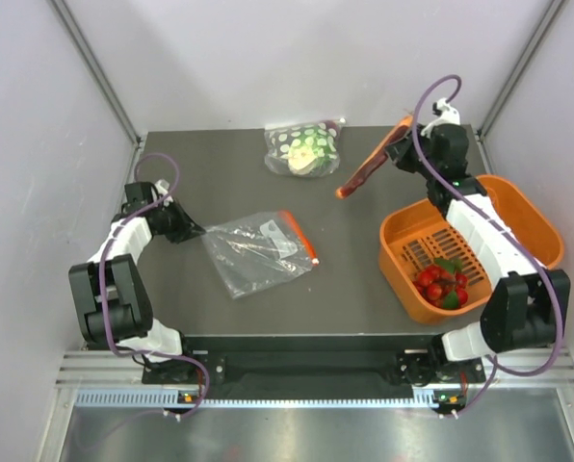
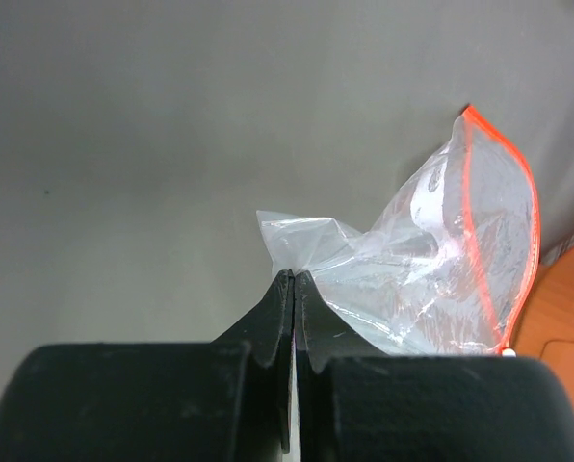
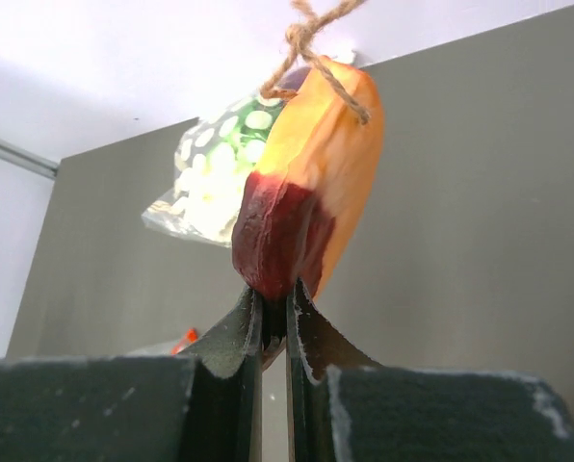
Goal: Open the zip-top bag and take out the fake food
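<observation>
The clear zip-top bag [image 1: 253,252] lies flat mid-table, its red-orange zip strip [image 1: 302,238] on the right side. It looks empty. My left gripper [image 1: 193,232] is shut on the bag's left corner; in the left wrist view the fingertips [image 2: 294,279] pinch the plastic [image 2: 431,260]. My right gripper [image 1: 396,152] is shut on the dark reddish-brown elongated piece [image 1: 367,167] and holds it in the air at the back right. In the right wrist view the gripper [image 3: 275,294] grips the piece's dark middle part, near one orange end [image 3: 301,207]; twine hangs from that end. Red berry pieces with green leaves [image 1: 442,286] lie in the orange basket [image 1: 530,208].
A second bag with green-and-white spotted contents [image 1: 303,146] lies at the table's back middle, also in the right wrist view [image 3: 210,178]. The orange basket stands at the right edge under my right arm. Enclosure walls surround the table.
</observation>
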### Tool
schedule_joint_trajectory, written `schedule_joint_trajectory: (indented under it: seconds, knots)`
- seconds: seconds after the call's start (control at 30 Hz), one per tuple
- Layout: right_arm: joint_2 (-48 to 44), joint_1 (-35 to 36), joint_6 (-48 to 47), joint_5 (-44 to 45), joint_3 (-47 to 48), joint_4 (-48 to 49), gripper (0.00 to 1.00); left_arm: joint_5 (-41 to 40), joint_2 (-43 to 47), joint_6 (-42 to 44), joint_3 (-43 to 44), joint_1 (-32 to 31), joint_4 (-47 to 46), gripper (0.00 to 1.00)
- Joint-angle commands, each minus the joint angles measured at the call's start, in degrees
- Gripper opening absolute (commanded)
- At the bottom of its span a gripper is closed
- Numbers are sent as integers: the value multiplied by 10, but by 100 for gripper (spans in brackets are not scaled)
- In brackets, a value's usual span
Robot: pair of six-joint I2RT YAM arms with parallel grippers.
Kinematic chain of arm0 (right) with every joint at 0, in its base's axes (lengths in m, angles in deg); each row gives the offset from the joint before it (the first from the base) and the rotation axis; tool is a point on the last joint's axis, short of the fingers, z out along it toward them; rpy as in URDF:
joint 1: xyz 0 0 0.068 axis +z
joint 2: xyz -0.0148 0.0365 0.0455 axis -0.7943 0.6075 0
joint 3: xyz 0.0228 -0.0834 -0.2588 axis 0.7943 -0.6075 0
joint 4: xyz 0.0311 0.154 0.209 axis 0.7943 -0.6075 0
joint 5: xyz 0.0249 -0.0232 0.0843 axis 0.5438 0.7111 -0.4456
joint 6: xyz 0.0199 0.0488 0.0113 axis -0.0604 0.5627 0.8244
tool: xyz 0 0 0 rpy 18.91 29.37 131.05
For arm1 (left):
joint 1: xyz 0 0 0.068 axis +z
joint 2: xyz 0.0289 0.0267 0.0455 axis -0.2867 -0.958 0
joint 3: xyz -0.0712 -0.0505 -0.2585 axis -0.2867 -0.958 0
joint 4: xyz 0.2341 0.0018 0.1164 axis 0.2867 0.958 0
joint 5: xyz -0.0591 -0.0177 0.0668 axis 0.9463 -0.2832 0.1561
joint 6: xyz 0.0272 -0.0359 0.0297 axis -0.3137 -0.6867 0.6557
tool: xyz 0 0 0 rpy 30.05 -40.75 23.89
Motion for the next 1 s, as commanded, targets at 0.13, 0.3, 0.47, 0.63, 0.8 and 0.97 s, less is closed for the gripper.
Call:
schedule_joint_trajectory:
  seconds: [0.13, 0.3, 0.47, 0.63, 0.8, 0.97]
  knots:
    - [-103, -58, -57, -55, 56, -108, 0, -13, 32, 8, 18, 18, 10, 0]
    - [-184, -81, -80, -71, 63, -231, 0, -35, 39, 11, 31, 20, 22, 0]
    - [-277, -90, -87, -51, 46, -322, 0, -49, 42, 14, 34, 22, 27, 0]
    - [-331, -105, -113, -2, 48, -409, 0, -57, 43, 14, 36, 22, 29, 0]
    - [-356, -131, -125, 15, 23, -433, 0, -60, 47, 11, 35, 21, 29, 0]
    - [-358, -152, -127, 29, 0, -433, 0, -68, 57, 14, 30, 22, 33, 1]
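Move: The right hand holds the long fake sausage high up. The orange basket's middle lies about 18 cm to its right, 13 cm back and some 20 cm below. The tomatoes inside are around 13 cm right and 18 cm back. On the table, the vegetable bag is roughly 20 cm ahead and 19 cm left, the emptied bag 31 cm left and 9 cm back. From the left hand, the basket is about 63 cm right and 2 cm back. Back towards its base and to the right, the right hand carries the still-pinched sausage about 20 cm back and 10 cm across to above the basket. It rises roughly 9 cm on the way, then sinks some 4 cm, the wrist turning about 10 degrees clockwise and rolling left side down. The left hand keeps its grip on the emptied bag's corner and draws it about 2.5 cm left. ##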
